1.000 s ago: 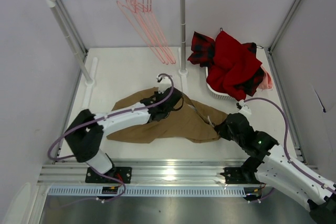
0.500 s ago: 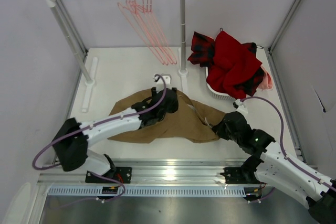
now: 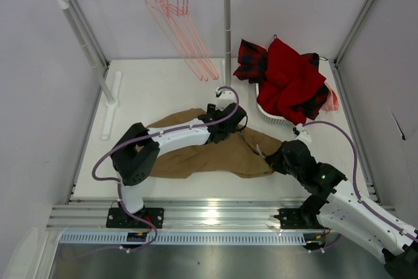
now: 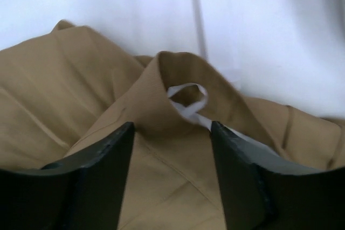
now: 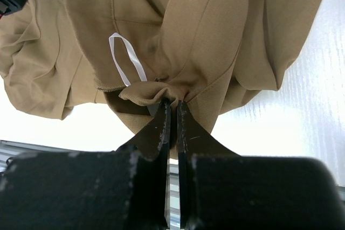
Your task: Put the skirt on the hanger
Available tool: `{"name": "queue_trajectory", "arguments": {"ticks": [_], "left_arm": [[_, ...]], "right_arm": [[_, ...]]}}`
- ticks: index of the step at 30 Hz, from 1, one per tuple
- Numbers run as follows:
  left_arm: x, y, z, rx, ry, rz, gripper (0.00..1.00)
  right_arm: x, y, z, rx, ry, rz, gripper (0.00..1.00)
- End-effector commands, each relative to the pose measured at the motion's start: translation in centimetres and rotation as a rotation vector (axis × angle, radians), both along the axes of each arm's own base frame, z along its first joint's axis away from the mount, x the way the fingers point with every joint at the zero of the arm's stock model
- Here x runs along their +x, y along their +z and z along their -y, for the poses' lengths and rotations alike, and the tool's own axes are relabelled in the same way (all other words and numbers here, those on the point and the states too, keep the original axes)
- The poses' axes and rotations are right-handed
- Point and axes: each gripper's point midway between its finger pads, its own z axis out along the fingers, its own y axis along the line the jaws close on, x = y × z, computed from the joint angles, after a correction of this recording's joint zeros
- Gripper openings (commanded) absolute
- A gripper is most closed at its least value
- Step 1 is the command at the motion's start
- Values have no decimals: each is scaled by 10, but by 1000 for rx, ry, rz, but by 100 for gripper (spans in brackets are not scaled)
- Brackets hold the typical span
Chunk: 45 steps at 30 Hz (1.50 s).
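The tan skirt (image 3: 209,151) lies crumpled on the white table between the two arms. My left gripper (image 3: 230,124) hovers over its far upper edge, jaws open. In the left wrist view its dark fingers (image 4: 102,176) straddle a raised fold of the skirt (image 4: 178,95) with a white loop, not pinching it. My right gripper (image 3: 273,160) is shut on the skirt's right edge; in the right wrist view, bunched skirt cloth (image 5: 178,41) is pinched at the gripper (image 5: 173,103). Several pink hangers (image 3: 186,31) hang on the rail at the back.
A metal rail on two posts (image 3: 226,31) stands at the back. A white basket (image 3: 271,114) at the right rear holds a red garment (image 3: 290,80) and red-and-black plaid cloth (image 3: 251,57). Walls close in both sides.
My left gripper opened and let go of the skirt, then moved right and toward the back along the skirt's upper edge. The right gripper kept its hold and barely moved.
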Motion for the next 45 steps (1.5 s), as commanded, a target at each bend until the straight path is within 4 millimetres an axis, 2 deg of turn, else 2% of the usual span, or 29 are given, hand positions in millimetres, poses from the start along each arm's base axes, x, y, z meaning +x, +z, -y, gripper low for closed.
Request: {"name": "queue_trajectory", "arguments": {"ticks": [1,2,3,4,5,6,7,8,9,10,11,12,13,14,15,20,22,23,24,25,26,32,34,36,37,38,39,41,45], "left_arm": [[11,5,-23,11,112,21,62],[14,6,-23,-9,116,32,58],[9,-5,-30,8,111,19,46],[10,1,-27,-28,104,34,38],[10,5,-28,-42,106,41,27],[3,-4,-36,-29,110,30,8],[2,0,-39,-38,117,39,0],[0,16,-41,-72,122,61,0],[-9,10,-52,-57,126,49,0],[-13,17,-56,-75,126,57,0],[-17,41,-59,-137,124,94,0],[-30,28,-74,-125,129,74,0],[-34,36,-79,-157,133,88,0],[-41,59,-85,-223,135,126,0],[-53,45,-99,-215,146,104,0],[-91,56,-121,-348,86,135,0],[-110,43,-138,-376,87,121,0],[-120,24,-147,-380,113,92,0],[-125,30,-152,-425,125,105,0],[-132,22,-160,-415,143,81,0],[-139,6,-168,-406,160,54,0],[-156,-12,-165,-491,115,10,0],[-156,-11,-162,-483,96,7,0],[-155,-10,-162,-461,90,6,0],[-154,-9,-161,-455,88,10,0],[-152,-3,-158,-445,69,19,0],[-150,1,-156,-448,60,29,0],[-145,14,-152,-448,37,57,0],[-138,36,-153,-446,34,112,1]], "right_arm": [[6,17,3,0,-20,37,0],[6,17,3,1,-20,38,0],[6,16,2,1,-18,38,0],[7,16,2,-2,-15,37,0],[7,17,1,2,-16,39,0],[7,16,1,-1,-17,34,0],[8,16,2,-6,-23,34,0],[9,15,2,-12,-29,27,0],[10,15,3,-17,-35,22,0],[10,15,3,-20,-36,20,0],[12,15,3,-20,-41,19,0],[13,13,1,-25,-39,12,0],[14,13,0,-23,-37,12,0],[14,12,-2,-19,-32,6,0],[17,11,-5,-16,-29,6,0],[21,8,-19,4,12,-16,0],[25,9,-27,10,39,-12,0],[28,9,-30,8,53,-5,0],[29,8,-32,6,61,-10,0],[30,4,-36,-5,70,-30,0],[31,1,-37,-11,75,-41,0],[43,-5,-56,-49,149,-95,1],[49,1,-61,-72,192,-88,6],[59,19,-71,-91,238,-62,25],[60,25,-76,-93,274,-54,35],[60,29,-77,-128,319,-44,60],[65,43,-84,-126,348,-16,68],[63,55,-91,-167,421,29,81],[52,84,-114,-196,542,153,87]]}}
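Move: The far part of the skirt's waistband, which the left hand goes for, is about 2 cm to its left and 2 cm below its tips, level fore and aft. The far white loop is just ahead of the left hand and 1 cm right; the rack foot is about 10 cm straight ahead. From the right hand, which already pinches the near waistband corner, the far part is some 14 cm ahead and 9 cm left, with the near white loop about 4 cm ahead and 2 cm left. The skirt's far waistband edge is pinched by the left hand, which dips about 2.5 cm as it closes, then is drawn some 15 cm back and 12 cm left, over a rise of several centimetres and down again. The right hand keeps its corner, following a little left and forward, then opens, lets go and lifts about 8 cm, still moving left and forward above the waistband. ##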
